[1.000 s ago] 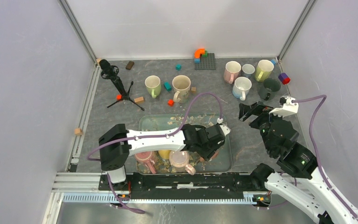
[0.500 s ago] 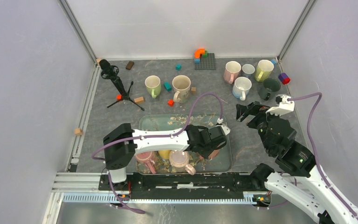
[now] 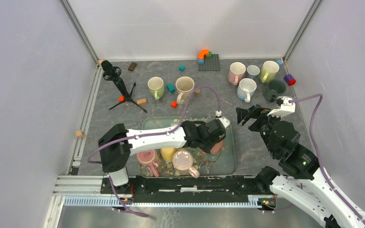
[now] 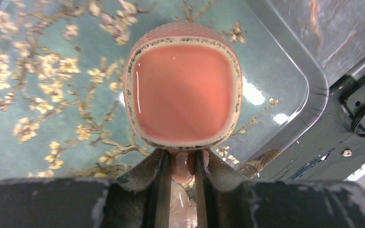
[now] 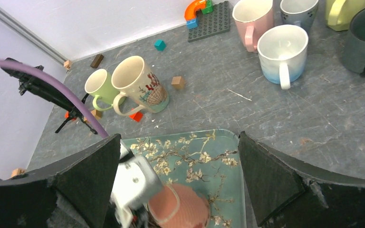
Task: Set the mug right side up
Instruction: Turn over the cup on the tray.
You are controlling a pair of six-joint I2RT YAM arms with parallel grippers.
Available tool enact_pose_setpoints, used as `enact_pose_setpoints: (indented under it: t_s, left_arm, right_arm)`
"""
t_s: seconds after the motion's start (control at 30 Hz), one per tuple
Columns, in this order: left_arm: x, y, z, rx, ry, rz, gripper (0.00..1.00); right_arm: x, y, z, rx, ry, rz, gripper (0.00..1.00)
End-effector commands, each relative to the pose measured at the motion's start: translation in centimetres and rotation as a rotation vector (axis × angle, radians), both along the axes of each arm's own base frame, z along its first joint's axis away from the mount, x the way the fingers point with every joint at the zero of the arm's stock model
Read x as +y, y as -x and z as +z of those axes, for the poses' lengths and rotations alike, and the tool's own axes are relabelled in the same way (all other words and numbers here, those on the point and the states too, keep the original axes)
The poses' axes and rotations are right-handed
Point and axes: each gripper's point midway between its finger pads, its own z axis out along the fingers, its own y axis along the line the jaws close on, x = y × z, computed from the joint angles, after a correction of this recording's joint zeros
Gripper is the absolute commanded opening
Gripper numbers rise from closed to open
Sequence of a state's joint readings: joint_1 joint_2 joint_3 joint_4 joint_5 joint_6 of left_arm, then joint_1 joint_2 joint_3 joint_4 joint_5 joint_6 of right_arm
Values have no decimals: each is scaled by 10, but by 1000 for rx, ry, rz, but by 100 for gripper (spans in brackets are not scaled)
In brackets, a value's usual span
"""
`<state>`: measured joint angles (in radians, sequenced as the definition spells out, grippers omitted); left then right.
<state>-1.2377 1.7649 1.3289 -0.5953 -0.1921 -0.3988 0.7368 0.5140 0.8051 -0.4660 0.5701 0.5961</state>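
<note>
A salmon ribbed mug (image 3: 217,145) hangs tilted over the right part of the teal blossom tray (image 3: 230,159). My left gripper (image 3: 212,137) is shut on its handle. In the left wrist view the handle (image 4: 183,170) is pinched between my fingers, and the mug's flat glossy face with a speckled rim (image 4: 183,92), which looks like its base, points at the camera. My right gripper (image 3: 253,115) is open and empty, right of the tray and behind it. In the right wrist view, the right gripper (image 5: 178,178) frames the mug (image 5: 183,206) and tray (image 5: 218,156).
Two pink mugs (image 3: 148,159) (image 3: 184,161) and a yellow one (image 3: 168,153) sit in the tray's near part. Upright mugs stand at the back: green (image 3: 156,87), cream (image 3: 185,88), and several at the back right (image 3: 246,89). A small tripod (image 3: 119,85) and loose blocks (image 3: 208,61) lie behind.
My left gripper has closed on the salmon mug's handle. My right gripper has crept a little left and back, still open.
</note>
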Motion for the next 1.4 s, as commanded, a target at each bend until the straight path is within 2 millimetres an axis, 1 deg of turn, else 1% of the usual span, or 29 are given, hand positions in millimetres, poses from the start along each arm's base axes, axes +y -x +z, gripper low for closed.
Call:
enact_pose_setpoints:
  t_s: [0.0, 0.13, 0.23, 0.3, 0.37, 0.47, 0.53, 0.63, 0.7, 0.83, 0.93, 0.97, 1.07, 1.13, 1.23, 1.3, 1.37]
  left_arm:
    - [-16, -34, 87, -96, 279, 67, 2]
    - [-9, -56, 123, -98, 380, 112, 2]
    - [-2, -72, 152, -106, 458, 141, 2]
    - [3, -81, 175, -118, 512, 152, 2]
    - [8, -92, 194, -135, 547, 168, 2]
    - [16, -104, 221, -159, 592, 189, 2]
    - [22, -111, 234, -177, 608, 203, 2]
    - [27, -118, 251, -191, 641, 213, 2]
    - [30, -122, 261, -201, 663, 224, 2]
    - [27, -120, 278, -184, 719, 203, 2]
    - [25, -119, 289, -179, 766, 204, 2]
    - [24, -119, 293, -176, 782, 203, 2]
    - [22, -118, 302, -168, 821, 197, 2]
    - [21, -117, 307, -160, 843, 196, 2]
    - [19, -115, 314, -144, 877, 191, 2]
    - [16, -113, 316, -130, 895, 182, 2]
    - [14, -112, 318, -112, 913, 181, 2]
  right_arm:
    - [11, 1, 15, -61, -36, 64, 98]
    - [25, 3, 21, -90, -54, 140, 98]
    - [43, 5, 23, -106, -67, 227, 98]
    - [65, 9, 22, -121, -86, 338, 98]
    - [88, 13, 18, -124, -110, 447, 98]
    - [121, 24, 7, -102, -161, 612, 98]
    - [136, 29, 5, -109, -209, 685, 98]
    - [148, 34, -5, -113, -258, 752, 98]
    - [153, 36, -7, -125, -288, 779, 98]
    - [159, 38, -6, -194, -363, 824, 98]
    - [157, 42, -2, -250, -459, 864, 98]
    - [154, 43, -1, -278, -494, 865, 98]
    - [142, 48, 13, -375, -601, 883, 98]
    - [138, 49, 18, -401, -646, 890, 98]
    - [135, 50, 25, -429, -706, 913, 98]
    - [133, 52, 34, -459, -748, 933, 98]
    - [132, 51, 40, -472, -780, 940, 98]
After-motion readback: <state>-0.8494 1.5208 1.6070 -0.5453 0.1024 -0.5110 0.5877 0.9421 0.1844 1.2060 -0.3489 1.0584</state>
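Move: The left gripper already has the upside-down orange mug by its handle, the mug's middle about 4 cm ahead and 3 cm right. The open right gripper waits some 7 cm ahead, 9 cm right and 20 cm higher; seen from it, the mug is 4 cm back, 7 cm left and 20 cm below. From the left hand, the big patterned mug stands about 25 cm ahead and 11 cm left, the blue-white mug 24 cm ahead and 13 cm right, both slightly lower. Keeping its pinch on the orange mug's handle, the left hand carries it up about 22 cm and forward some 12 cm, off the tray area, slowing near the end while its fingers swing from steeply down towards the right. The right hand, still wide open and untouching, sweeps about 15 cm left towards the mug, dips some 5 cm then partly rises, turning about 45 degrees counter-clockwise and rolling its left side up. ##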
